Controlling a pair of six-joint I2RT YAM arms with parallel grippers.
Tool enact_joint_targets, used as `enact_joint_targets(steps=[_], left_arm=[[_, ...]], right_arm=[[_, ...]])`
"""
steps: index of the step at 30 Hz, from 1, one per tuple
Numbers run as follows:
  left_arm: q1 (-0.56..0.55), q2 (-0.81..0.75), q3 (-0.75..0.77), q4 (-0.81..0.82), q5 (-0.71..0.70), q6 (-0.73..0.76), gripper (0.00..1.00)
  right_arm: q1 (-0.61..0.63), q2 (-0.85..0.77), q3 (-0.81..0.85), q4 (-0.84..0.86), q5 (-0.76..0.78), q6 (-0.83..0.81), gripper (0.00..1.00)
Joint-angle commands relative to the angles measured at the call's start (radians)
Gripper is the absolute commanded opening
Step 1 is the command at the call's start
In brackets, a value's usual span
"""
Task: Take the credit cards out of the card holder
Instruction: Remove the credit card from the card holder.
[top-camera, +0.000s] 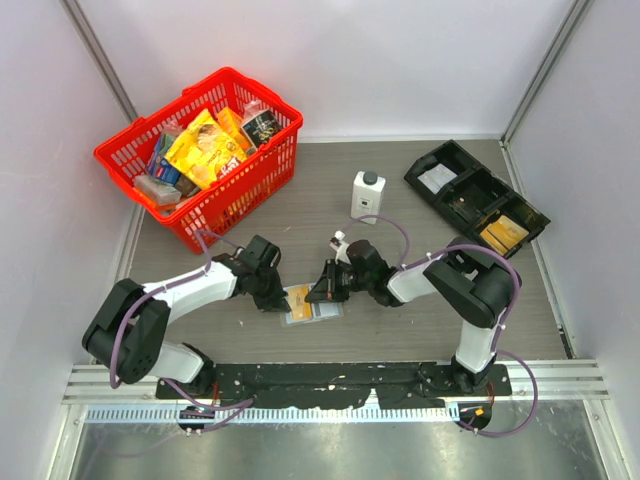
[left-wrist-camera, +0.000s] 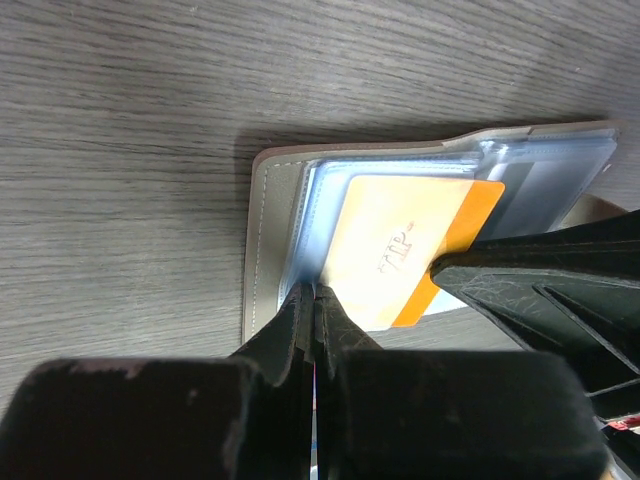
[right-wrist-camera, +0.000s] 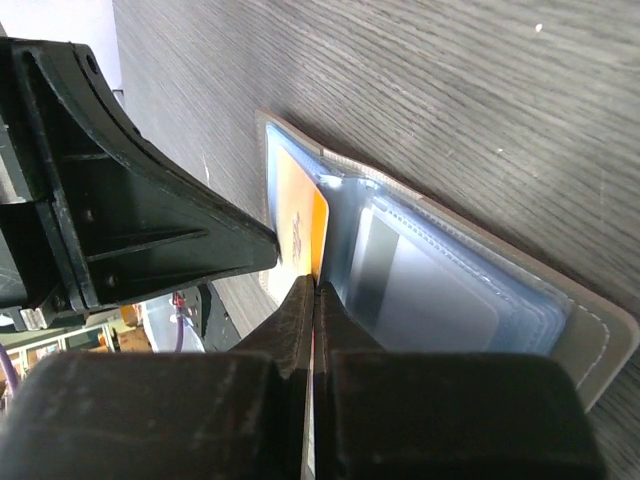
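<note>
The taupe card holder (top-camera: 318, 311) (left-wrist-camera: 262, 240) (right-wrist-camera: 600, 335) lies open on the table between both arms, its clear sleeves fanned out. An orange credit card (left-wrist-camera: 400, 240) (right-wrist-camera: 300, 225) (top-camera: 298, 295) sticks partway out of the top sleeve. Pale grey-blue cards (right-wrist-camera: 430, 295) (left-wrist-camera: 545, 180) sit inside the other sleeves. My left gripper (left-wrist-camera: 315, 290) (top-camera: 283, 300) is shut on the edge of the holder's clear sleeve. My right gripper (right-wrist-camera: 318, 285) (top-camera: 320, 292) comes from the opposite side and is shut on the orange card's edge.
A red basket (top-camera: 150, 150) full of packets stands at the back left. A white bottle (top-camera: 367, 195) stands behind the holder. A long black compartment tray (top-camera: 452, 175) lies at the back right. Walls close in both sides.
</note>
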Motion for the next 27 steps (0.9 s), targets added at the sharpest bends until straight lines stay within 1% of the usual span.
enact_joint_targets(steps=[1,6,11,13,17,18,20,21,24,27], left_arm=[[0.009,0.011,-0.037,0.020,-0.045,0.009,0.00],[0.015,0.005,-0.039,0.022,-0.043,0.006,0.00],[0.017,-0.004,-0.031,0.020,-0.046,0.006,0.00],[0.017,-0.023,-0.024,0.025,-0.048,0.007,0.00],[0.017,-0.085,0.018,0.046,-0.051,0.017,0.06],[0.017,-0.107,0.030,0.054,-0.054,0.017,0.10],[0.016,-0.148,0.052,0.085,-0.049,0.018,0.21],[0.015,-0.171,0.059,0.105,-0.043,0.017,0.28],[0.014,-0.233,0.069,0.189,-0.011,0.009,0.55],[0.012,-0.273,0.061,0.308,0.058,0.003,0.69]], right_arm=[[-0.027,-0.035,-0.035,0.049,-0.003,0.007,0.01],[-0.068,-0.128,-0.088,0.010,0.007,0.002,0.01],[-0.100,-0.213,-0.118,-0.066,0.029,-0.031,0.01],[-0.119,-0.274,-0.144,-0.079,0.035,-0.028,0.01],[-0.142,-0.378,-0.155,-0.148,0.055,-0.041,0.01],[-0.148,-0.398,-0.154,-0.161,0.066,-0.042,0.01],[-0.151,-0.452,-0.157,-0.186,0.087,-0.036,0.01],[-0.151,-0.492,-0.160,-0.188,0.096,-0.030,0.01],[-0.154,-0.563,-0.164,-0.186,0.135,-0.007,0.01],[-0.154,-0.639,-0.181,-0.122,0.145,0.008,0.01]])
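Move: The right fingers are already shut on the right edge of the orange credit card; its middle lies about 2 cm to their left and level fore and aft, roughly 1 cm lower. The open card holder's middle is some 1 cm right of and 1 cm behind that hand, and 1 cm lower; the white bottle stands about 22 cm ahead, 14 cm right and 3 cm higher. From the left fingertips, the card is about 3 cm right, 1 cm ahead, at their height, and the holder's middle 6 cm right, 1 cm ahead, 1 cm lower. Keeping its pinch on the card's right edge, the right hand draws the card out of the left pocket, first about 5 cm to the right and gently up, then mostly up, ending near 10 cm higher. The left hand stays with shut fingertips on the holder's left pocket through the first half, then lifts off about 8 cm up and 4 cm forward, opening wide and tipping its fingers forward some 20 degrees. ##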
